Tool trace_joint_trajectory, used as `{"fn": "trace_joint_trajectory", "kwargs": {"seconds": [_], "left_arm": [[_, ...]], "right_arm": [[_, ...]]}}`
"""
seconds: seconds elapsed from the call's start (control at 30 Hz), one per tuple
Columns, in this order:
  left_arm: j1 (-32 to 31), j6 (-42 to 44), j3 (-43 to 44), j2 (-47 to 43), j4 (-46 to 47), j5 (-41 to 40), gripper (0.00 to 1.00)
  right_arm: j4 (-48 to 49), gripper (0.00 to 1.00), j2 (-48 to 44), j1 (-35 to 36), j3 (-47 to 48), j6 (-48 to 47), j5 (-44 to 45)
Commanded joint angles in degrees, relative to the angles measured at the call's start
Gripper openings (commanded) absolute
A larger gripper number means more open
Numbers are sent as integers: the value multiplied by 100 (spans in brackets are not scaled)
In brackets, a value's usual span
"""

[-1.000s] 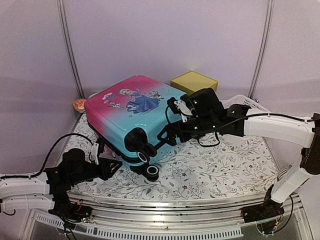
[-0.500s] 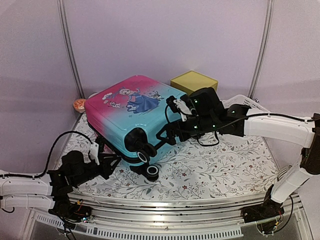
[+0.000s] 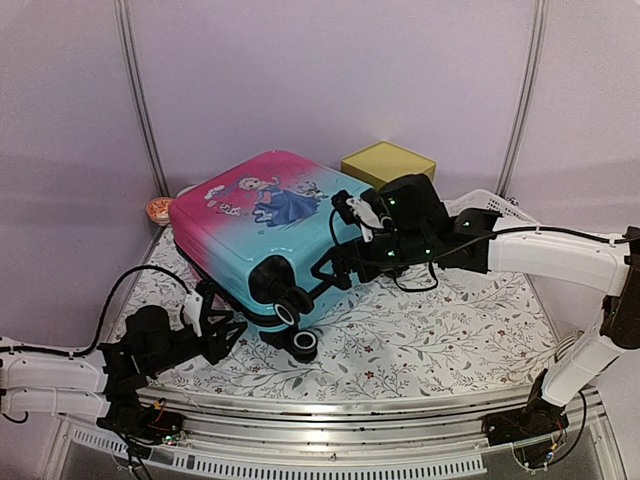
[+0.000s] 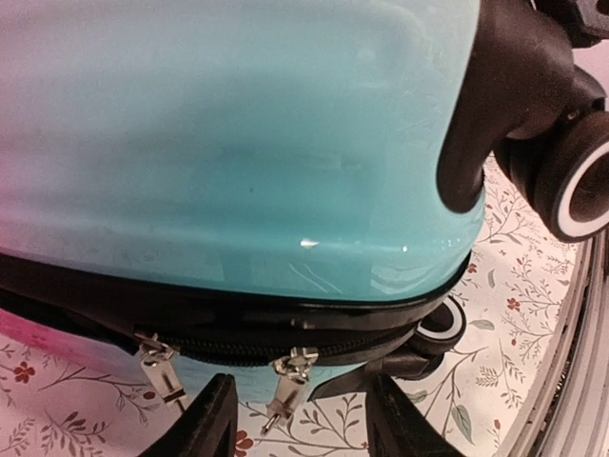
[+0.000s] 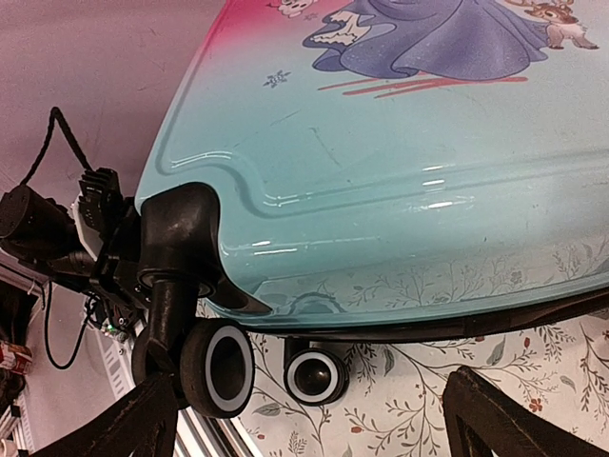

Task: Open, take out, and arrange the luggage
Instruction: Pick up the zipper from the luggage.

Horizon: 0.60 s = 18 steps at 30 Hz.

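The luggage (image 3: pixel 262 222), a turquoise-to-pink hard shell with a cartoon girl print, lies flat on the floral table with its black wheels (image 3: pixel 295 315) toward me. In the left wrist view its black zipper band (image 4: pixel 228 343) runs across. Two metal zipper pulls hang from the band, one (image 4: pixel 285 386) between my left gripper's fingers and one (image 4: pixel 160 369) further left. My left gripper (image 4: pixel 303 427) is open and low at the luggage's near-left edge (image 3: pixel 228 330), touching neither pull. My right gripper (image 5: pixel 314 428) stands wide open at the turquoise end (image 3: pixel 335 262), its fingers to the right of the wheels (image 5: pixel 219 367).
A yellow-topped box (image 3: pixel 388 163) stands behind the luggage. A white mesh basket (image 3: pixel 495 205) sits at the back right under the right arm. A small orange round thing (image 3: pixel 158 210) lies at the back left. A metal rail (image 3: pixel 350 415) runs along the table's near edge.
My left gripper's jaws have spread wider and it has shifted slightly beside the luggage's near-left edge. The right arm and the luggage have not moved.
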Motion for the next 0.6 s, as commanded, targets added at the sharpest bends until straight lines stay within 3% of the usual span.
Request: {"fn": "trace_joint_trajectory", "kwargs": {"seconds": [0.0,0.33,0.57], "left_arm": [[-36,173,-98,217,381,-1,45],[-39,260,-57,1049,997,-103,44],[-35,352,-241,1057,1379,-347,16]], "right_arm": [[118,99,-156,41,-18,-68,-72],[115,99,-196,48,-34,-61,-22],[136,99,-178,50,-42,-78,2]]}}
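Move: Just ahead of the left hand hangs the zipper's nearer pull, about 2 cm forward, 1 cm right and 2 cm lower; the second pull is some 5 cm ahead and 2 cm left, at the same height. The luggage's lower wheel is about 3 cm forward, 13 cm right and 6 cm down, its upper wheel roughly 2 cm forward, 10 cm right and 3 cm up. From the idle right hand the nearer pull is about 17 cm left, 3 cm back and 13 cm lower. Sinking about 2.5 cm beside the luggage's zipped seam, the left hand eases slightly forward to bring its half-open fingers down around the nearer zipper pull, with barely any wrist roll. Only near the end of the descent do the fingers close, to roughly half their starting gap, one on either side of the hanging pull; a firm pinch can't be seen yet. ##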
